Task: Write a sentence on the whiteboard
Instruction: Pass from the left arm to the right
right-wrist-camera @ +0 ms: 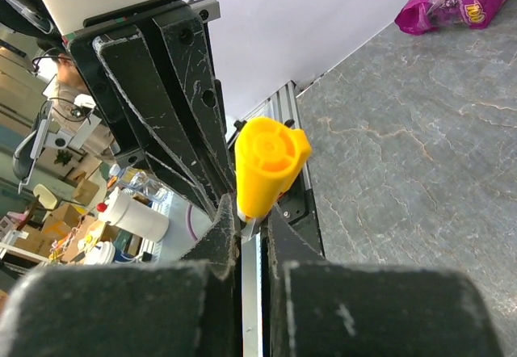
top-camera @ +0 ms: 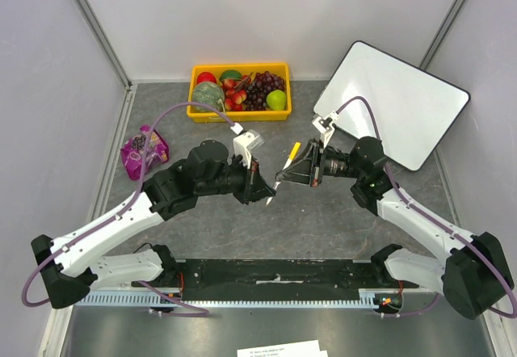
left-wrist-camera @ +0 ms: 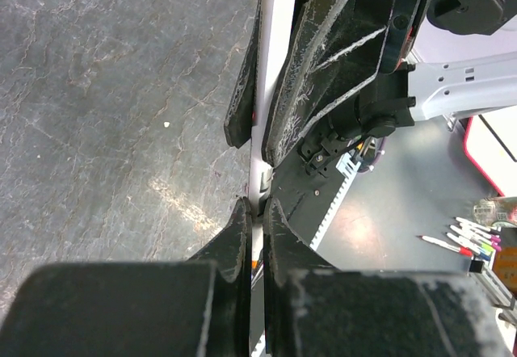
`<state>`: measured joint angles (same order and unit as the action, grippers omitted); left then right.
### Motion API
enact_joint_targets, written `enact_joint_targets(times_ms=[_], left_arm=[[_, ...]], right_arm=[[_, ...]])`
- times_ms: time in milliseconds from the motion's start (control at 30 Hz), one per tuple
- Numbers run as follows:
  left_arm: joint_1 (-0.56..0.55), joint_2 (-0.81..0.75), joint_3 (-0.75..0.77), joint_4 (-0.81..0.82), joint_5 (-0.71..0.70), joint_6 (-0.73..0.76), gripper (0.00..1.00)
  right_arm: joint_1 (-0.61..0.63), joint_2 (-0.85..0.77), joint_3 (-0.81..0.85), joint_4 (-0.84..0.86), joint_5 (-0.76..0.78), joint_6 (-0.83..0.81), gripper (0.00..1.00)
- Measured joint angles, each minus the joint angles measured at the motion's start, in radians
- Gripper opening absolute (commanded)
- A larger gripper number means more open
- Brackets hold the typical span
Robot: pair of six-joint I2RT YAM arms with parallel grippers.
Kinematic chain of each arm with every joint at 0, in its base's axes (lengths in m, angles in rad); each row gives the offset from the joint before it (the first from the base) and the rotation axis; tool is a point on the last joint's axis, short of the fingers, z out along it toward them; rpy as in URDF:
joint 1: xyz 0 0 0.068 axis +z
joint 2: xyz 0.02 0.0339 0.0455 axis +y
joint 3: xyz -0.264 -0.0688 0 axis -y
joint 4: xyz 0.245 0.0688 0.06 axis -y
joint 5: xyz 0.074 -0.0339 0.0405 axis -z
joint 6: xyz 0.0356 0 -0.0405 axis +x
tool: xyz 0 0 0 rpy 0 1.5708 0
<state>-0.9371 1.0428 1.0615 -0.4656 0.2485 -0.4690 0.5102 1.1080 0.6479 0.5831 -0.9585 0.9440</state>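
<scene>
The whiteboard (top-camera: 396,107) lies tilted at the back right. Its face shows plain white, and the sentence is not in view. Above the middle of the table a white marker (top-camera: 283,173) with a yellow cap (top-camera: 295,146) is held between both arms, cap towards the back. My left gripper (top-camera: 262,187) is shut on the marker's lower barrel (left-wrist-camera: 269,66), its fingertips (left-wrist-camera: 242,212) pinching it. My right gripper (top-camera: 287,170) is shut on the barrel just under the yellow cap (right-wrist-camera: 271,163). The two grippers face each other, almost touching.
A yellow tray (top-camera: 196,111) of fruit stands at the back centre. A purple snack bag (top-camera: 144,151) lies at the left, also seen as the purple snack bag (right-wrist-camera: 452,2) in the right wrist view. Grey walls close the sides and the back.
</scene>
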Motion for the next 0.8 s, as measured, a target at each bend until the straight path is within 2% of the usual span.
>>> enact_joint_targets(times_ms=[33,67,167,233,400,533,700,800], left_arm=[[0.0,-0.002,0.0,-0.004,-0.002,0.0,0.04],[0.0,-0.003,0.002,-0.009,-0.003,0.0,0.16],[-0.001,-0.007,0.006,-0.019,-0.019,-0.001,0.41],[0.0,-0.021,0.007,-0.04,-0.036,0.002,0.54],[0.004,-0.069,0.015,-0.082,-0.091,-0.004,0.75],[0.028,-0.062,0.019,-0.089,-0.12,-0.005,0.83],[0.1,0.003,0.016,-0.083,-0.102,-0.005,0.85],[0.183,0.051,-0.012,-0.042,-0.037,-0.006,0.87]], right_arm=[[0.002,0.002,0.002,0.002,-0.002,0.0,0.0],[0.003,0.005,0.002,0.003,-0.002,0.0,0.0],[0.005,0.006,0.011,-0.008,-0.002,-0.006,0.0],[0.002,0.006,0.028,-0.054,0.011,-0.045,0.0],[-0.002,-0.008,0.117,-0.286,0.11,-0.198,0.0],[-0.002,-0.07,0.187,-0.446,0.213,-0.307,0.0],[-0.003,-0.125,0.273,-0.561,0.265,-0.392,0.0],[-0.003,-0.142,0.309,-0.608,0.256,-0.424,0.0]])
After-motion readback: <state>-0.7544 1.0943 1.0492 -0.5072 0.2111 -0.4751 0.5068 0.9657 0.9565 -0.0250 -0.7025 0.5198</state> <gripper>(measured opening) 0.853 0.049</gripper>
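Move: Between the two grippers, the marker is already held by both: its middle is about 3 cm ahead, 2 cm right and 3 cm above the left hand, and only about 1 cm ahead of and above the right hand. From the right hand, the whiteboard's middle lies roughly 23 cm ahead, 32 cm to the right and 18 cm below; the fruit basket is some 27 cm ahead, 9 cm left and 24 cm down. Opening wide, the left fingers let go of the marker near its tip end and draw some 3 cm left, then swing about 6 cm forward while sinking slightly. The right hand keeps its pinch on the marker's body, first easing about 3 cm forward, then lifting nearly 6 cm and a little right, away from the left gripper, its wrist turning clockwise and tilting its forward side up. ##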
